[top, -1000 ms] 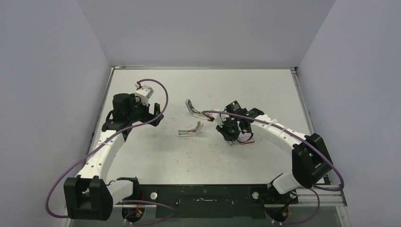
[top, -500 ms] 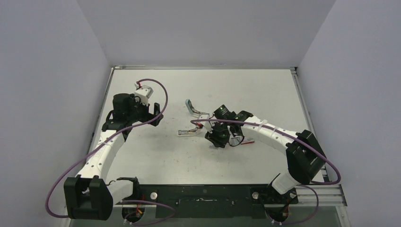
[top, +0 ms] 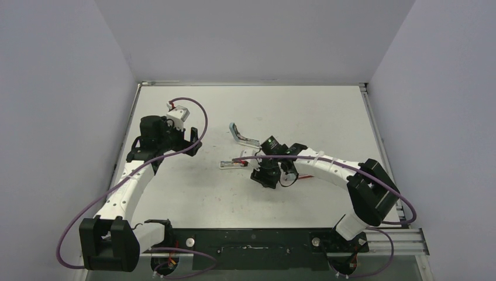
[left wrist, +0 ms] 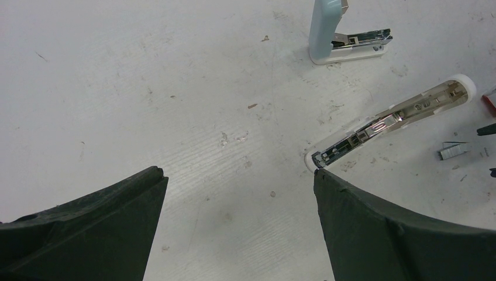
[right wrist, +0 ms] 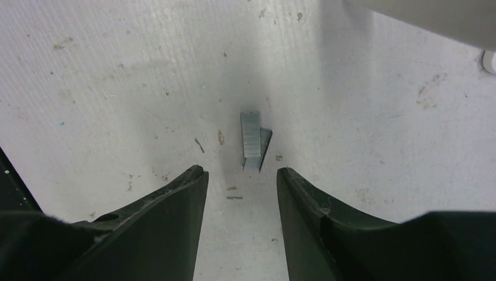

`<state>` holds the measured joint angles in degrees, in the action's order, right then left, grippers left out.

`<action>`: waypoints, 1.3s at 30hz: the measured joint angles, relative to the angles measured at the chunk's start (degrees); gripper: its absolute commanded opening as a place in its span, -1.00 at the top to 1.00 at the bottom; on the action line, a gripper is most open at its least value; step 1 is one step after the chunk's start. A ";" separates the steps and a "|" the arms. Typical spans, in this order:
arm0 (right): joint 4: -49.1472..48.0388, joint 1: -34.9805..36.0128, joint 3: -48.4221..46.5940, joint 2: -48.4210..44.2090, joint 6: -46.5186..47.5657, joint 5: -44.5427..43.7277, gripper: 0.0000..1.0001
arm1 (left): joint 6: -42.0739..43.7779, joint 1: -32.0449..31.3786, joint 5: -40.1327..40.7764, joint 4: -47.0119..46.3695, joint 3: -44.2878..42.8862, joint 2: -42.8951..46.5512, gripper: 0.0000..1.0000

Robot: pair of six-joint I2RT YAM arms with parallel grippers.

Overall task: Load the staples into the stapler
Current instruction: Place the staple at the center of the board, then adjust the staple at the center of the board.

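Observation:
A short grey strip of staples point(right wrist: 251, 140) lies on the table just ahead of my right gripper point(right wrist: 241, 174), which is open with nothing between its fingers. The staples point(left wrist: 453, 153) also show at the right of the left wrist view. The stapler lies spread open. Its white arm with the bare metal channel point(left wrist: 398, 114) lies flat. The light-blue part point(left wrist: 325, 26) of a second open stapler stands behind it. In the top view the channel arm point(top: 234, 164) is just left of my right gripper point(top: 261, 174). My left gripper point(left wrist: 237, 172) hangs wide open and empty, left of the stapler.
A red edge point(left wrist: 490, 100), perhaps the staple box, shows at the right border of the left wrist view. Loose single staples and specks point(right wrist: 234, 197) dot the white table point(top: 327, 111). Grey walls close in the table on three sides.
My right gripper has moved left towards the stapler and gone from shut to open, above the staple strip. The left arm has not moved.

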<state>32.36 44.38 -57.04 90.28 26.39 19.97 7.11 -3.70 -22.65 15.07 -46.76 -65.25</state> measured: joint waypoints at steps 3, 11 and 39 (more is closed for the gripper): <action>-1.53 1.92 0.11 1.55 0.13 -0.87 0.08 | -0.02 0.00 0.13 0.00 0.00 -0.02 -0.93; -3.34 4.24 -0.39 5.31 1.07 -3.13 0.08 | -0.02 0.00 0.20 0.00 0.00 -0.02 -0.93; -4.24 3.67 -2.75 9.86 3.17 -3.30 0.67 | 0.02 0.02 0.17 0.00 0.00 -0.24 -0.93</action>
<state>28.12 48.05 -59.79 100.14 29.56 16.67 7.14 -3.68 -22.48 15.07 -46.76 -65.49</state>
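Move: For the right hand, its fingers half open, the little strip of staples stands on the board about 3 cm to its left, 1 cm ahead and some 5 cm below. The opened white stapler lies roughly 5 cm beyond the strip and 4 cm farther left; the red staple box is about 15 cm to the hand's right and nearly level with it. From the waiting left hand the staples are about 13 cm back, 17 cm right and 16 cm down. Down and to the left, the right hand sinks about 4 cm and slides some 2 cm sideways onto the staples, levelling off briefly before the last small dip, with the wrist turning only about 5 degrees. Once low, its fingers narrow from half open to about a fifth, one tip on each side of the strip; a firm pinch can't be made out. ##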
